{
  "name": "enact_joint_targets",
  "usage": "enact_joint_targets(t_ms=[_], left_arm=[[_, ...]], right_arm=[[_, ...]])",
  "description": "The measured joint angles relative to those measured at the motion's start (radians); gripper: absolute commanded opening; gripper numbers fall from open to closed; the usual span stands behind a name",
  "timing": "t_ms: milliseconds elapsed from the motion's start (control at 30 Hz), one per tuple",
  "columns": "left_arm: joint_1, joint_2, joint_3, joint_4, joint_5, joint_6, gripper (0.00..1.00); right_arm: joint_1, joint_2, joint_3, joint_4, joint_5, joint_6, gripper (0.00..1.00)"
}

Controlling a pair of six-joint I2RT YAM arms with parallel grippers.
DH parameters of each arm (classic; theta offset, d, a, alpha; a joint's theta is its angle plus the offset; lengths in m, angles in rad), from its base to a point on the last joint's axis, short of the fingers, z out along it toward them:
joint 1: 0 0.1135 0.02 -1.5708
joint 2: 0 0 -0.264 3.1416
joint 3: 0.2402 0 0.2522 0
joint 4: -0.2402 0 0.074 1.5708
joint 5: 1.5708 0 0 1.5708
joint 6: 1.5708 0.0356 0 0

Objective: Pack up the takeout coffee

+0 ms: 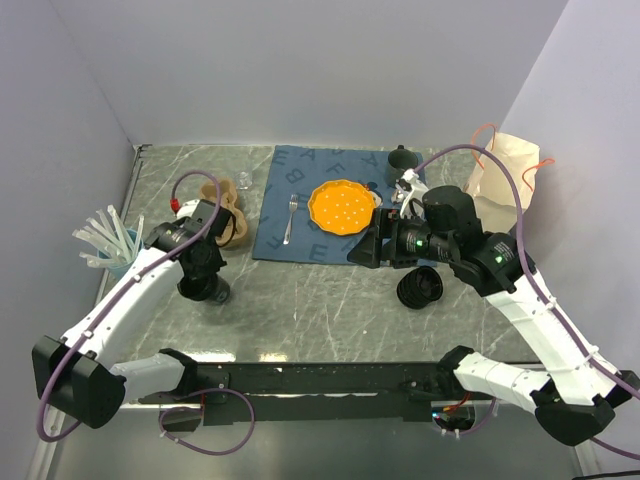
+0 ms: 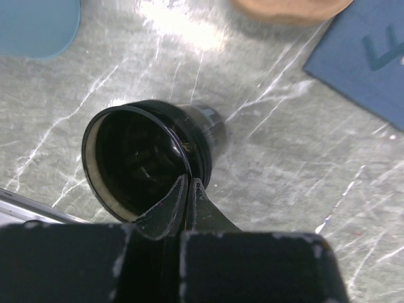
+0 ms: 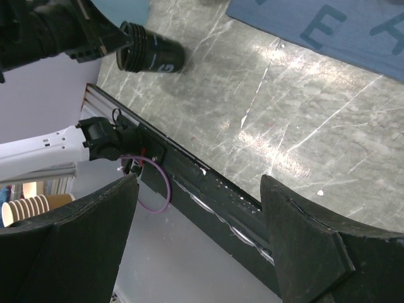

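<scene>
The takeout coffee is a small black tapered cup [image 1: 214, 293] on the grey table at the left. In the left wrist view the cup [image 2: 142, 158] shows its open mouth, and my left gripper [image 2: 188, 181] is shut on the near rim, one finger inside and one outside. The right wrist view shows the same cup [image 3: 153, 55] from the side with the left gripper [image 3: 120, 39] at its mouth. The round black ribbed lid [image 1: 419, 288] lies on the table just below my right gripper [image 1: 366, 247]. The right gripper [image 3: 199, 211] stands open, holding nothing.
A brown cup carrier [image 1: 226, 215] sits behind the cup. The light blue cup of straws [image 1: 112, 252] stands at the far left. On the blue placemat [image 1: 300, 170] lie an orange plate [image 1: 343, 207] and a fork [image 1: 289, 218]. A dark green mug [image 1: 402, 158] and a paper bag [image 1: 508, 172] stand at the back right.
</scene>
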Motion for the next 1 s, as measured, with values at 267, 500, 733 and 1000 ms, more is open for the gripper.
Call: enact_joint_targets(t_ms=[267, 500, 733, 1000], left_arm=[[0.000, 0.000, 0.045, -0.019, -0.021, 0.009, 0.01], [0.000, 0.002, 0.057, -0.040, -0.033, 0.037, 0.01], [0.000, 0.026, 0.148, -0.058, -0.031, 0.062, 0.01], [0.000, 0.056, 0.217, -0.071, -0.015, 0.086, 0.01]], right_arm=[[0.000, 0.005, 0.000, 0.000, 0.000, 0.000, 0.85], [0.000, 0.005, 0.000, 0.002, -0.011, 0.006, 0.85], [0.000, 0.005, 0.000, 0.002, -0.014, 0.008, 0.85], [0.000, 0.005, 0.000, 0.002, -0.014, 0.008, 0.86]])
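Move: The left hand already pinches the rim of the top cup on its right side. The remaining cup stack lies about 2 cm ahead, 2 cm left and 8 cm below it; from there the brown cup carrier is about 23 cm ahead of this hand and 3 cm right, 14 cm down, and the blue straw holder 8 cm ahead, 23 cm left and 9 cm down. From the idle right hand the stack is some 37 cm left, 7 cm ahead and 24 cm down. The left hand keeps its pinch on the top cup's rim and draws the cup up out of the stack, rising about 1.5 cm, nearly pausing, then climbing on for roughly 5 cm in all. In that second pull it also eases some 2 cm forward, towards the cup carrier, the fingers staying shut and the wrist turning by only about 5 degrees. ##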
